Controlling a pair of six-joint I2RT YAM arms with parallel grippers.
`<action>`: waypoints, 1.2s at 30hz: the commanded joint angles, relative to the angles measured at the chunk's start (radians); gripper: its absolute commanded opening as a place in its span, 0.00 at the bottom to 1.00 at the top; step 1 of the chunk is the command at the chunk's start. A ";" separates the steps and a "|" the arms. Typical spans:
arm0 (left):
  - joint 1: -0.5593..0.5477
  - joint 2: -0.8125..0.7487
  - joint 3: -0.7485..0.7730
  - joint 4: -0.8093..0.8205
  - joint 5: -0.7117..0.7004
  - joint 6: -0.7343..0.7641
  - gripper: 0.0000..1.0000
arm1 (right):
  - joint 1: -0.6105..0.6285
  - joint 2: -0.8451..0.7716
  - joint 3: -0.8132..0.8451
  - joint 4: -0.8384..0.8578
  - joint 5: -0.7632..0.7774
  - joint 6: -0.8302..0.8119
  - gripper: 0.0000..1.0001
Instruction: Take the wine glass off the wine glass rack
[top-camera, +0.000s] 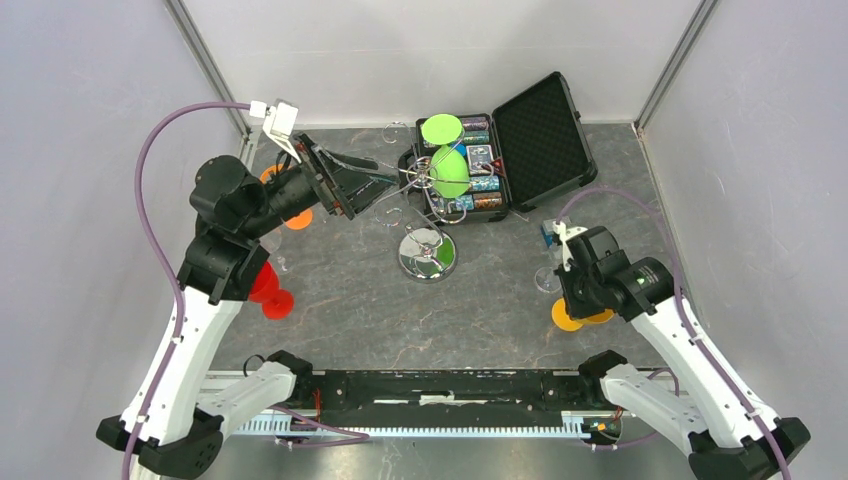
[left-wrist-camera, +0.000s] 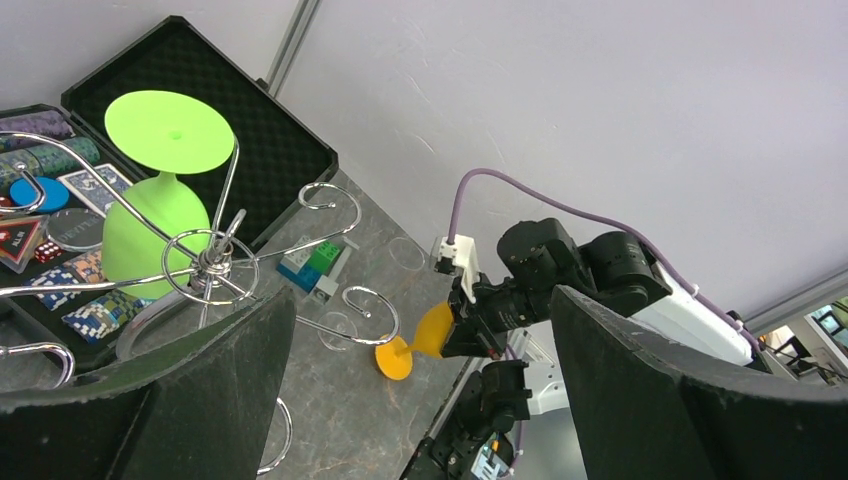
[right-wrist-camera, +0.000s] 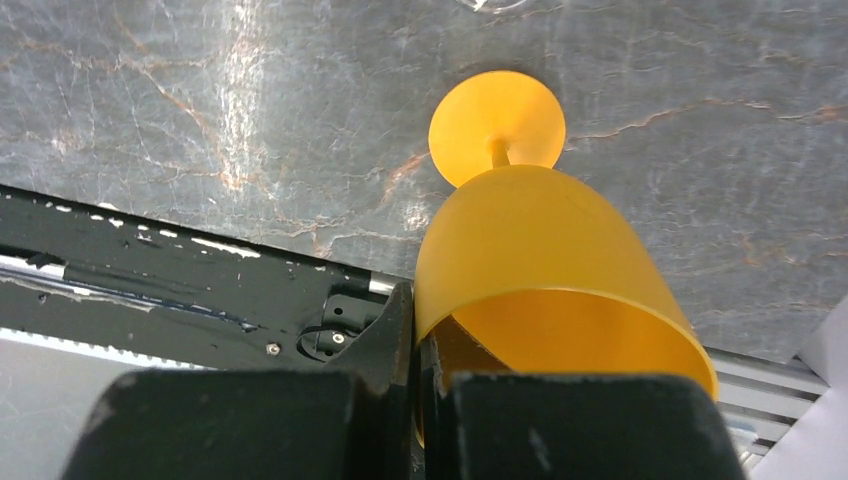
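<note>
The chrome wine glass rack (top-camera: 427, 254) stands mid-table on its mirrored disc, its curled wire arms (left-wrist-camera: 335, 200) spreading from the hub (left-wrist-camera: 205, 262). A green wine glass (top-camera: 449, 166) (left-wrist-camera: 158, 195) hangs upside down from one arm. My left gripper (top-camera: 368, 183) (left-wrist-camera: 422, 308) is open, level with the arms just left of the hub, and holds nothing. My right gripper (top-camera: 573, 297) (right-wrist-camera: 421, 365) is shut on the rim of an orange wine glass (right-wrist-camera: 540, 265) (left-wrist-camera: 425, 335), one finger inside the bowl. This glass tilts, with its foot (top-camera: 580, 316) at the tabletop.
An open black case (top-camera: 535, 125) of poker chips lies behind the rack. A red wine glass (top-camera: 270, 290) and another orange one (top-camera: 292, 216) stand under my left arm. A clear glass (top-camera: 548, 276) and small coloured blocks (left-wrist-camera: 315, 265) sit near my right gripper.
</note>
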 joint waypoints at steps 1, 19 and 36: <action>-0.001 0.003 -0.004 0.031 -0.013 0.039 1.00 | -0.005 -0.011 -0.036 0.046 -0.074 -0.032 0.00; 0.000 0.024 0.014 0.013 -0.048 0.050 1.00 | -0.004 0.021 0.061 0.109 -0.073 -0.049 0.50; -0.002 0.237 0.152 0.003 -0.125 0.017 0.97 | -0.003 -0.006 0.447 0.380 -0.079 -0.094 0.61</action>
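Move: From the open, empty left gripper, the green wine glass hangs about 16 cm ahead, 9 cm right and 15 cm below. The rack's hub is roughly 8 cm ahead, 6 cm right and 12 cm below. The right hand still holds the yellow glass by its rim; the landing spot lies about 12 cm below and 2 cm ahead of this hand. From the same hand, the clear glass stands some 12 cm ahead, 2 cm left and 3 cm below. Set the yellow glass down with the right hand: ease down and left 1.5 cm each, open the fingers off its rim, then climb clear about 18 cm while going forward and a little left, tipping the fingers up some 30 degrees. Meanwhile bring the left gripper forward about 6 cm, sinking 2 cm, towards the hanging green glass, fingers kept wide open. ##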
